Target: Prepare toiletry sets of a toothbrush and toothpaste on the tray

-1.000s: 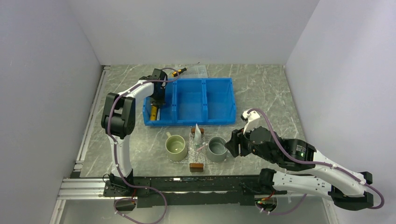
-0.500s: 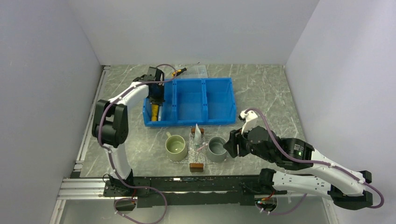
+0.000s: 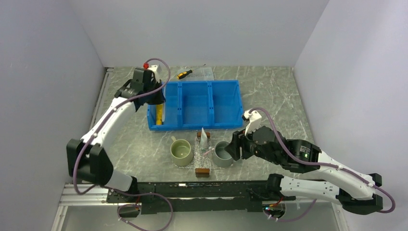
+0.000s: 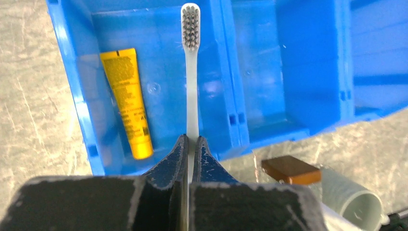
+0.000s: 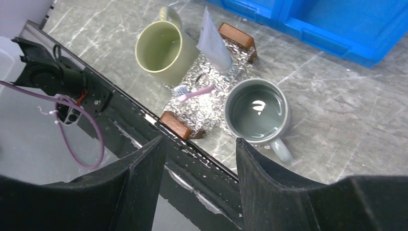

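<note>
My left gripper [image 4: 191,139] is shut on the handle of a white toothbrush [image 4: 192,86]. It holds the brush bristles-forward above the left compartment of the blue bin [image 4: 269,86]. In the top view this gripper [image 3: 156,97] hangs over the bin's left end. The clear tray [image 5: 211,108] has brown block handles [image 5: 175,125] and lies between two mugs. A pink toothbrush [image 5: 195,92] rests on it, and a pale toothpaste tube [image 5: 214,43] stands tilted at its far end. My right gripper [image 5: 199,139] is open and empty, raised just right of the grey mug [image 3: 223,154].
A yellow tube [image 4: 127,101] lies in the bin's left compartment. A green mug [image 3: 182,151] stands left of the tray [image 3: 202,172]. A yellow-and-black screwdriver [image 3: 184,74] and a clear bag [image 3: 204,73] lie behind the bin [image 3: 202,103]. The black rail [image 5: 192,159] runs below my right gripper.
My left arm has moved up, raising its gripper out of the bin's left compartment with the white toothbrush. The right gripper has edged slightly left towards the grey mug.
</note>
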### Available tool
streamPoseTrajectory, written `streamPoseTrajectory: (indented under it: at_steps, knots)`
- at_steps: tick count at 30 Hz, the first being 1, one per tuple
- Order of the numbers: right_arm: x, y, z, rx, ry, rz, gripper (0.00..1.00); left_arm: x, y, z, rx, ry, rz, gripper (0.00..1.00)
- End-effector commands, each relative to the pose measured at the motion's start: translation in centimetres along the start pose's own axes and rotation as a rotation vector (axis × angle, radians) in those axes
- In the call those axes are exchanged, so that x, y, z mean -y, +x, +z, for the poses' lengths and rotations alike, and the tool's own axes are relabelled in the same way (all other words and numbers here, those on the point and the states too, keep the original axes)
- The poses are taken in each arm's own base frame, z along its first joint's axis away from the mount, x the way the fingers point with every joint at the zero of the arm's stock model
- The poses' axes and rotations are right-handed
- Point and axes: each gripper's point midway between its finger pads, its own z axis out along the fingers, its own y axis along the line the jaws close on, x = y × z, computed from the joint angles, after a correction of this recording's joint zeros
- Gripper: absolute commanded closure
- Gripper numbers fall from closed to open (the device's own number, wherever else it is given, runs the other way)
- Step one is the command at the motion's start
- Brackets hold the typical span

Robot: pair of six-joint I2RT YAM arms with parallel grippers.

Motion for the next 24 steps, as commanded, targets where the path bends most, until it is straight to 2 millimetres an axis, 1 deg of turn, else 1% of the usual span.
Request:
streamPoseTrajectory:
  at_steps: [1,4,6,11,12,17,20,24]
  knots:
    - [-2.9,-2.4,0.0,0.058,-0.103,0.047,0.43,2.6,-0.4,-4.1,0.094,0.136,-0.015,1.00]
    - [-3.8,-2.7,0.6,0.049,-0.120,0.049,0.43,4.0,0.3,-6.6,0.139,0.231,0.000,1.00]
    - [-4.4,-3.0,0.9,0.050,-0.137,0.050,0.43,4.8,1.0,-8.0,0.155,0.291,0.011,1.00]
    - [-6.1,-3.8,1.8,0.063,-0.190,0.050,0.42,6.8,3.5,-11.5,0.172,0.453,0.042,1.00]
    - [-6.4,-3.8,2.1,0.061,-0.199,0.049,0.42,7.2,4.4,-12.0,0.163,0.489,0.044,1.00]
    - [-8.2,-4.3,2.8,0.087,-0.278,0.066,0.42,9.0,7.3,-14.7,0.154,0.659,0.059,1.00]
    - [-8.9,-4.7,3.3,0.109,-0.300,0.075,0.42,10.1,9.2,-16.2,0.141,0.778,0.077,1.00]
    - [-9.4,-5.5,3.6,0.126,-0.306,0.063,0.41,10.5,11.7,-17.5,0.113,0.864,0.114,1.00]
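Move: Back and to its right, the tray lies about 18 cm behind the left hand, 18 cm to its right and 18 cm below; the green mug stands some 9 cm left of the tray's middle and level with it. The yellow toothpaste is about 4 cm left of that hand, 17 cm down in the bin. From the right hand the held toothbrush is roughly 26 cm ahead, 30 cm left and a little lower, the grey mug 6 cm ahead, 3 cm left and 20 cm below. Drawing back out over the bin, the left hand keeps its pinch on the blue toothbrush and carries it about 19 cm back, drifting right and up some 5 cm each, towards the tray. Its wrist turns clockwise and rolls right side up, some 40 degrees in all. The half-open, empty right hand comes about 8 cm left to meet it, rising towards the end. ##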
